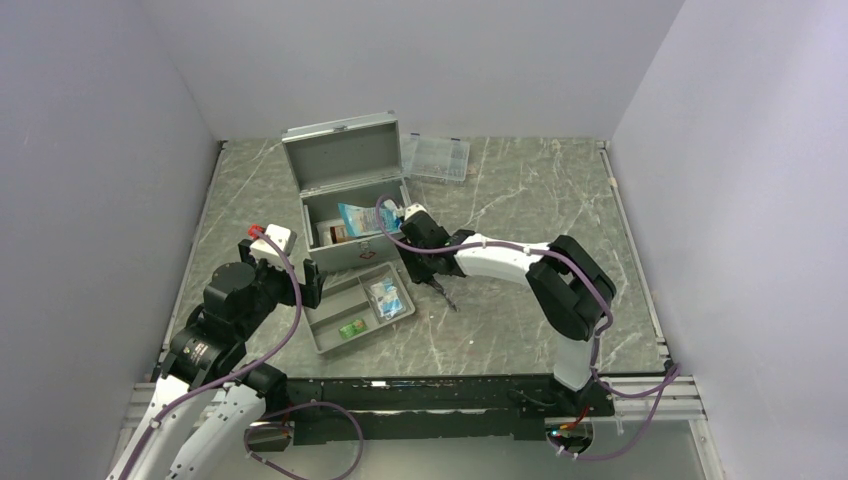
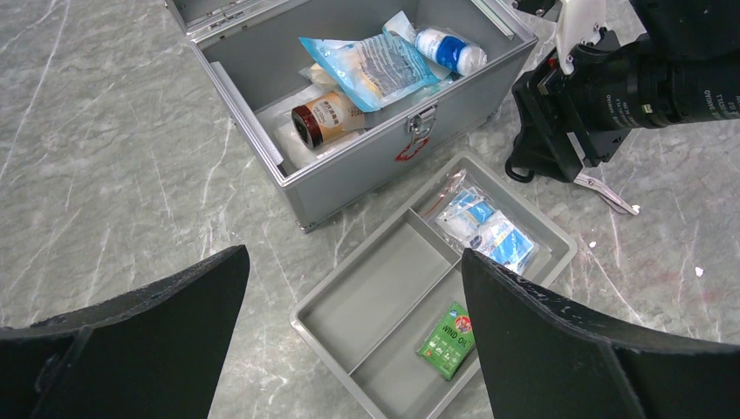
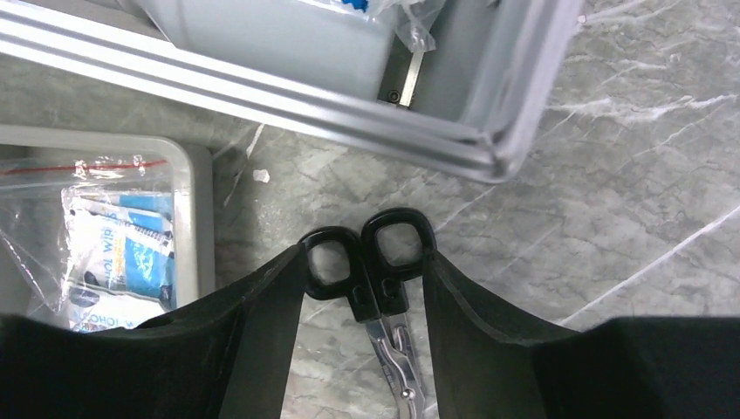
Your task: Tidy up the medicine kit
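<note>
The medicine kit (image 1: 350, 255) is a grey metal box with its lid (image 1: 343, 158) open. Inside it (image 2: 349, 179) lie a brown bottle (image 2: 325, 116), a blue pouch (image 2: 375, 65) and a white bottle (image 2: 449, 50). My right gripper (image 3: 366, 253) is closing on the black handles of the scissors (image 3: 384, 262), just off the kit's front right corner (image 3: 489, 157). It also shows in the top view (image 1: 425, 270), with the scissors' blades (image 1: 445, 293) lying on the table. My left gripper (image 2: 353, 257) is open and empty above the grey divided tray (image 2: 384, 288).
The tray (image 1: 330, 335) lies in front of the kit. It holds a green "Wind Oil" packet (image 2: 448, 329) and a clear bag of blue-and-white sachets (image 2: 484, 229). A flat clear compartment case (image 1: 437, 157) lies behind the kit to the right. Walls enclose the table on three sides.
</note>
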Controlling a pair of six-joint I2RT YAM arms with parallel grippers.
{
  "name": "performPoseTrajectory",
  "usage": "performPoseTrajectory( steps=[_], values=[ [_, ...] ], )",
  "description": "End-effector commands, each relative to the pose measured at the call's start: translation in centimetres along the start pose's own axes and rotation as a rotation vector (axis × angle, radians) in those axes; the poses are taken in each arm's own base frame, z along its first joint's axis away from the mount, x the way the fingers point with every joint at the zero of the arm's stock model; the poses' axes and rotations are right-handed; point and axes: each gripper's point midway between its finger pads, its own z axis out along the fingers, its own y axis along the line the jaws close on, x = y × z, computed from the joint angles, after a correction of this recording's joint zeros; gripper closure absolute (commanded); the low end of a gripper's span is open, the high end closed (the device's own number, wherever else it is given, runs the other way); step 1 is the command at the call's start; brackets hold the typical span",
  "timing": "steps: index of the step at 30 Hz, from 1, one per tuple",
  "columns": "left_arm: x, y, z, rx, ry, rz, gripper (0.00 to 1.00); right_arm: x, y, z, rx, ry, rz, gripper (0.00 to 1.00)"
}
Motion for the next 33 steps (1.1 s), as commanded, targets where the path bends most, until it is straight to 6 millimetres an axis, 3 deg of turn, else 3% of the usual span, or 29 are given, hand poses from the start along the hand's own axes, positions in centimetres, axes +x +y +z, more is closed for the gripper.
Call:
performPoseTrajectory(
  steps=[1, 12, 28, 33],
  values=[
    [-1.3, -0.2, -0.1, 0.007, -0.038, -0.014, 0.01, -1.9, -0.6, -0.1, 0.015, -0.053, -0.001, 0.49],
    [-1.3, -0.2, -0.1, 0.006, -0.038, -0.013, 0.01, -1.2, -0.3, 0.6, -0.008, -0.031, -0.007, 0.64],
    [-1.3, -0.2, -0.1, 0.007, -0.039, -0.013, 0.01, 0.4, -0.3, 2.3, -0.015, 0.023, -0.018, 0.69],
    [-1.3, -0.1, -0.1, 0.006, -0.037, -0.014, 0.01, 1.3, -0.2, 2.7, -0.026, 0.045, -0.015, 0.81]
  ],
)
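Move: The scissors lie with their handles right under the right hand's fingertips, about 2 cm below and 1 cm ahead, blades trailing back and to the right. The grey tray's middle is some 11 cm left and 6 cm back, the blue packet in it about 6 cm left and 4 cm back. The metal case stands roughly 10 cm ahead and 11 cm left. From the left hand the handles are about 11 cm ahead, 21 cm right and 22 cm below. The scissors' handles are closed in on by the right hand: after easing barely half a centimetre forward and right, it sinks about 1.5 cm beside the case's front wall, while its fingers narrow from just over half open to about a quarter, pinching around the handle end. The wrist keeps its slanted, downward-pointing attitude. ##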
